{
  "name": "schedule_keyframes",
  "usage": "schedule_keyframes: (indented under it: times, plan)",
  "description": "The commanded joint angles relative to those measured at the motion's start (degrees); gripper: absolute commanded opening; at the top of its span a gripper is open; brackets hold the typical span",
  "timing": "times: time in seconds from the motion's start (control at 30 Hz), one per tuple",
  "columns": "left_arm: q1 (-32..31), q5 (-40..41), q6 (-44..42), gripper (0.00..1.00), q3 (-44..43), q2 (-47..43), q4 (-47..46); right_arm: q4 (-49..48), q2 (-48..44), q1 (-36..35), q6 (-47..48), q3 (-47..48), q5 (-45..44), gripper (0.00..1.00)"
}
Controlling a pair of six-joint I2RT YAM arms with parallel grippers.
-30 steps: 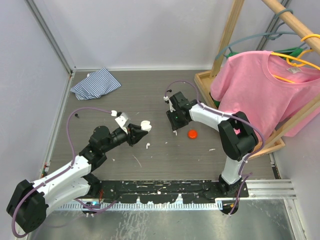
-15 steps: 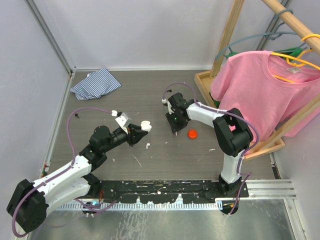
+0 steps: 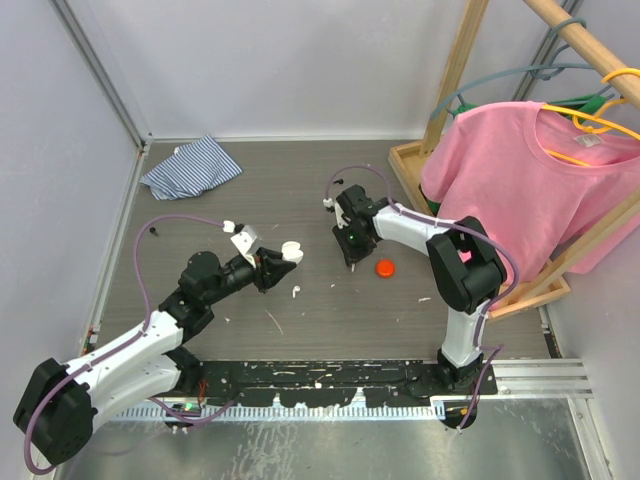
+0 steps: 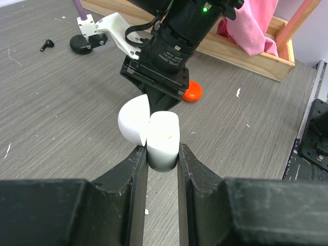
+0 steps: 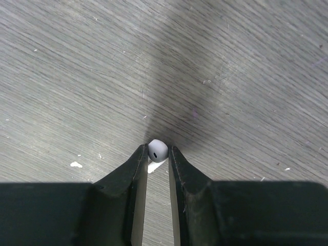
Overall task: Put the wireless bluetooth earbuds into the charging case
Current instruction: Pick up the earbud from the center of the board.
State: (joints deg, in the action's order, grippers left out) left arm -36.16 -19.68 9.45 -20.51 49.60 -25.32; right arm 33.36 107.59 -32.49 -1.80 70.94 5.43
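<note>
My left gripper (image 4: 162, 152) is shut on a white charging case (image 4: 163, 137) and holds it above the table with its lid (image 4: 133, 121) hinged open; the case (image 3: 290, 250) also shows from the top. My right gripper (image 5: 158, 151) points down at the table, shut on a white earbud (image 5: 157, 149) pinched between its fingertips. From above, the right gripper (image 3: 349, 260) stands just right of the held case. A black earbud (image 4: 47, 44) lies on the table beyond.
A red round case (image 3: 385, 267) sits right of my right gripper. A small white piece (image 3: 295, 292) lies under the left gripper. A striped cloth (image 3: 190, 165) lies at the back left. A pink shirt (image 3: 520, 180) hangs on a wooden rack (image 3: 415, 160) at the right.
The right gripper's jaws have closed onto the white earbud, after the arm shifted slightly left. The left arm and its case have not moved.
</note>
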Motion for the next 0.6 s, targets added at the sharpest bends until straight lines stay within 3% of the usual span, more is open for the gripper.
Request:
schedule_keyframes:
  times: [0.0, 0.27, 0.57]
  plan:
    - [-0.22, 0.32, -1.11, 0.0, -0.62, -0.46, -2.23, -1.28, -6.78, -0.22, 0.14, -0.03, -0.25, 0.2]
    - [-0.2, 0.66, -0.75, 0.01, 1.12, -0.77, -6.25, -6.48, -15.71, -2.74, -0.44, -2.64, -4.39, 0.19]
    - [-0.22, -0.61, -1.55, 0.01, 4.78, 1.68, -16.71, -16.35, -27.16, -5.88, -1.4, -8.95, -4.9, 0.18]
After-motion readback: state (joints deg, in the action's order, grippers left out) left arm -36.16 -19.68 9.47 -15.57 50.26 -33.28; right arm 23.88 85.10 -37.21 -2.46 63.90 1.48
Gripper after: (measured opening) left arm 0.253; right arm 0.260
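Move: The open white charging case, held up in the left gripper, lies roughly 14 cm left of the right hand, about 6 cm back and some 16 cm above it. From the right hand the orange round case is about 9 cm right and 1 cm back, and the other white earbud 13 cm left and 7 cm back, both at table level. From the left hand the case sits 1 cm ahead and 2 cm right, and the right gripper's earbud 7 cm ahead, 16 cm right, 17 cm below. Keep the right gripper shut on the white earbud and raise it off the board, straight up at first, then easing slightly left towards the open charging case, about 12 cm up in all. While rising, swing the fingertips forward and a little left by some 25 degrees. With the left gripper keep hold of the case, letting it sink about 1 cm at the end. ##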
